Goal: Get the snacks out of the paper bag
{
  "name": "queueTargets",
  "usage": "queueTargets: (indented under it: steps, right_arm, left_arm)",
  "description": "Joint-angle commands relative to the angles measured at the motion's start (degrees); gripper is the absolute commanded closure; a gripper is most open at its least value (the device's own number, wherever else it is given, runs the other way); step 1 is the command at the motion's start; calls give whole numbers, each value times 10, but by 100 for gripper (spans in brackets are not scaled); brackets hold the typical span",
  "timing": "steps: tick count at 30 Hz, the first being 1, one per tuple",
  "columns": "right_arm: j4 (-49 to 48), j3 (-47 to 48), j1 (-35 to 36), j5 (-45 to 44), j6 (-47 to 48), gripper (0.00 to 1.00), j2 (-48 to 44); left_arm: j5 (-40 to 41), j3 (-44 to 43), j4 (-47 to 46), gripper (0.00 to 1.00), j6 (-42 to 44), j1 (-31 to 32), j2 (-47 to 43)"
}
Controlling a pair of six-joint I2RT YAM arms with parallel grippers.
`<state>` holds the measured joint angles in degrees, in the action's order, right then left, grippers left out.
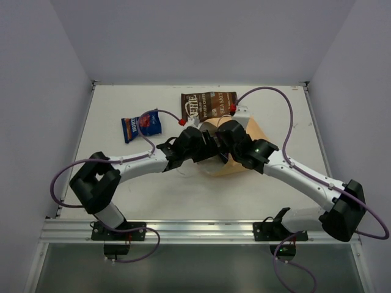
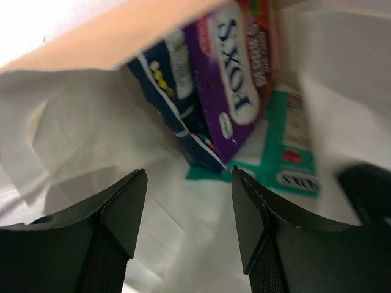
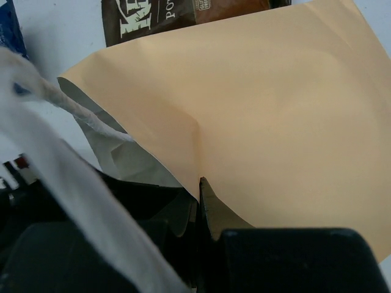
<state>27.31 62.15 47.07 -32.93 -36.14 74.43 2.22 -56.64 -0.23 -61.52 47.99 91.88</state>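
The tan paper bag [image 1: 253,131] lies on its side mid-table, largely covered by both grippers. My right gripper [image 3: 200,183] is shut on the bag's upper rim [image 3: 183,177], one finger outside on the tan paper, and holds the mouth up. My left gripper [image 2: 189,183] is open inside the white-lined bag, nothing between its fingers. Just beyond its tips lie a purple packet [image 2: 235,79], a dark blue packet [image 2: 174,91] and a teal packet [image 2: 287,152]. On the table outside lie the brown chip bag [image 1: 209,105] and a blue packet [image 1: 142,126].
A white string handle [image 3: 67,171] hangs across the right wrist view. Purple cables loop from both arms over the white table [image 1: 122,177]. Walls close in the back and sides, and an aluminium rail [image 1: 195,231] runs along the near edge.
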Motion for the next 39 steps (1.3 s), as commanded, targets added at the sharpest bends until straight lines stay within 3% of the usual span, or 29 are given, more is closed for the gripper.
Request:
queueTargets:
  steps: [1,11,17,20,21,23,25,30,36,39]
  right_arm:
    - [3,9,-2,14,-38,100,-26]
    - [-21,-30,-2,43,-50,100,-61]
    - [-23,-34,-3,48,-60,100,-67]
    - [-24,-35,-5,45,-60,100,-69]
    - [-24,-36,-6,43,-60,100,-69]
    - [-25,-41,-9,39,-61,100,-70]
    - [-28,-48,-15,41,-67,100,-70]
    - [-30,-72,-25,21,-73,100,-68]
    - [-20,-103,-62,0,-88,100,-66]
    - [-20,-118,-89,-5,-88,100,-71]
  left_arm:
    - [38,-24,-47,37,-18,3,23]
    - [64,-44,-78,40,-26,3,70]
    - [60,-66,-83,49,-30,5,104]
    - [58,-64,-80,65,-32,5,105]
    - [58,-62,-80,77,-31,5,103]
    - [62,-58,-79,91,-26,5,94]
    - [67,-58,-80,100,-17,5,90]
    - [40,-77,-64,100,32,5,47]
    - [58,-139,88,100,121,-5,-75]
    - [41,-148,151,100,148,-46,-135]
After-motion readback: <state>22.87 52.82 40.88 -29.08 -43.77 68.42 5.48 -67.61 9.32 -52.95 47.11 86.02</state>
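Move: The blue packet inside the paper bag's mouth lies about 5 cm ahead, 5 cm right and 5 cm below the left hand. Against its right side stands the purple packet, roughly 5 cm ahead, 8 cm right and 6 cm down from the left hand; the teal packet is about 3 cm ahead, 8 cm right and 8 cm down. The brown chips bag lies 16 cm straight ahead, 11 cm lower. From the right hand, pinching the bag's rim, the blue packet is some 3 cm ahead, 12 cm below. The blue packet's near edge is reached by the open left hand going about 5 cm forward, down and a little right into the bag; the fingers shut on it, then pull it up some 12 cm, drifting left and slightly back, while tilting up. The right hand keeps the rim pinched, easing back slightly, then going about 3 cm right and down as the packet rises. ##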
